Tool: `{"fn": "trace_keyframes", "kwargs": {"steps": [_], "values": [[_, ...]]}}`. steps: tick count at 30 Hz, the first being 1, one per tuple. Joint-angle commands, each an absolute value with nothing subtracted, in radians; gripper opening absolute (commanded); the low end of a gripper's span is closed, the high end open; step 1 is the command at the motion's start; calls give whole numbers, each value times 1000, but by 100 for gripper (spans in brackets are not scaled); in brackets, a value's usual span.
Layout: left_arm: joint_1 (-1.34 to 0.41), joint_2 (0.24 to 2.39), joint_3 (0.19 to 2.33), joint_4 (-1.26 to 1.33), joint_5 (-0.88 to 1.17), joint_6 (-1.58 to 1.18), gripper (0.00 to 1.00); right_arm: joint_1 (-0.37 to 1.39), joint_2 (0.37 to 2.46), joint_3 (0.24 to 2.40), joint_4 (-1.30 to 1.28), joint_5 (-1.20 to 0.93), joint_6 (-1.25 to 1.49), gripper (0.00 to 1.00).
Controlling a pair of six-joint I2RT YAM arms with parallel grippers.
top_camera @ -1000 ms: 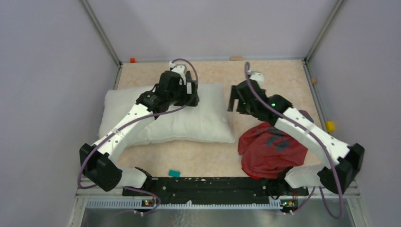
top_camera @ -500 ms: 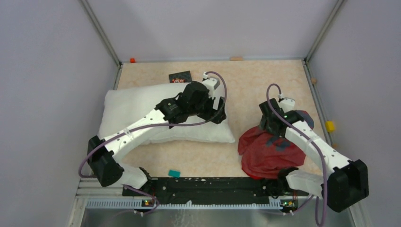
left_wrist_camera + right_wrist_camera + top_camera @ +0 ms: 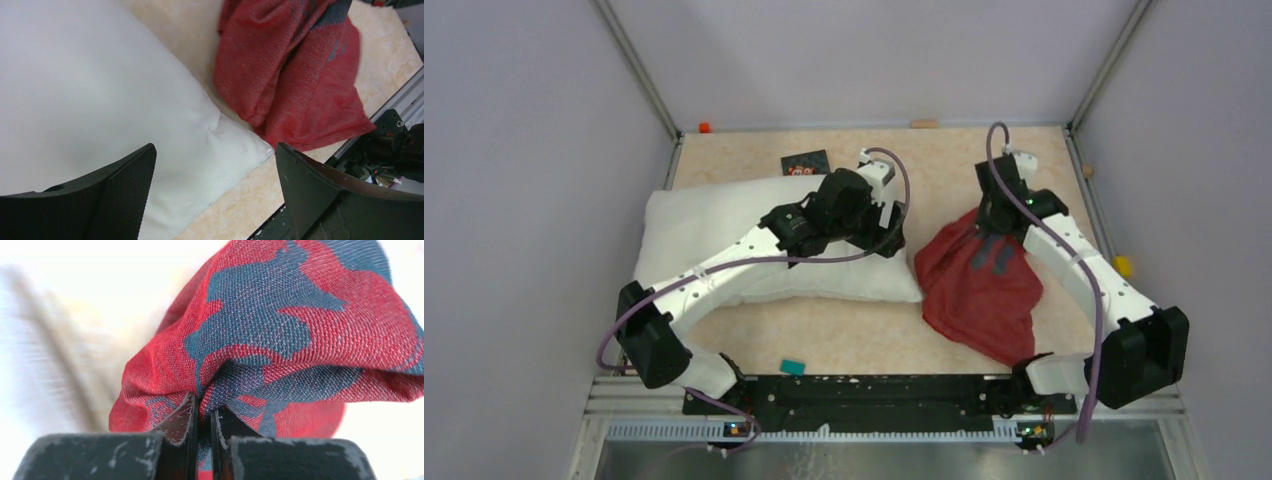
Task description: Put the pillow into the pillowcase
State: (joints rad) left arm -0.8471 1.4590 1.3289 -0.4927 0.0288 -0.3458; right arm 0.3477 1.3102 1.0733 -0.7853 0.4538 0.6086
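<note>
The white pillow (image 3: pixel 714 235) lies across the left half of the table. My left gripper (image 3: pixel 889 238) hovers open over its right end. In the left wrist view the pillow's near right corner (image 3: pixel 240 145) shows between the wide-apart fingers (image 3: pixel 120 190), touching neither. The red pillowcase (image 3: pixel 979 290) with dark blue print lies bunched to the right of the pillow. My right gripper (image 3: pixel 996 225) is shut on a fold at its far edge and holds that part up. The right wrist view shows the cloth (image 3: pixel 300 330) pinched in my right gripper (image 3: pixel 202 412).
A small black card (image 3: pixel 806 161) lies behind the pillow and a teal block (image 3: pixel 793 367) near the black front rail (image 3: pixel 874 390). Small orange (image 3: pixel 704 127), wooden (image 3: pixel 923 123) and yellow (image 3: pixel 1121 267) bits sit along the table's edges. Grey walls close in on three sides.
The right gripper came down onto the pillowcase, shut on it and drew its far edge up and back. The left gripper moved to the pillow's right end, uncovering the black card.
</note>
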Motion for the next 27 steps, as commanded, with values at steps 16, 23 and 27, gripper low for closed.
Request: {"fn": "trace_keyframes", "kwargs": {"steps": [16,23,27], "values": [[-845,1547,1696,-458,-108,-258,93,428,1325,1905,-786,83,329,0],[-845,1532,1743,-478,-152,-261,21,428,1434,1981,-815,38,333,0],[-777,1509,1787,-566,-308,-256,0,436,1491,1962,-840,43,350,2]]}}
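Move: The pillowcase is already in the right gripper's shut fingers, its middle about 10 cm back from that hand and 7 below, and straight back. From the open left gripper, the pillowcase's middle is some 17 cm right, 6 back and 17 below. The pillow's middle is about 23 cm left, 1 forward and 11 below the left gripper, or 41 left, 2 back and 4 below the right. The black tray sits some 18 cm left and 17 forward of the left gripper, on the table. Keep the right gripper's pinch on the pillowcase and haul it up almost 30 cm while carrying it some 11 cm left and a little forward, tipping the fingers up and turning counter-clockwise; dip slightly at the end. Bring the left gripper up about 13 cm and 6 forward, fingers open, then shut them late on the pillowcase's left edge. ##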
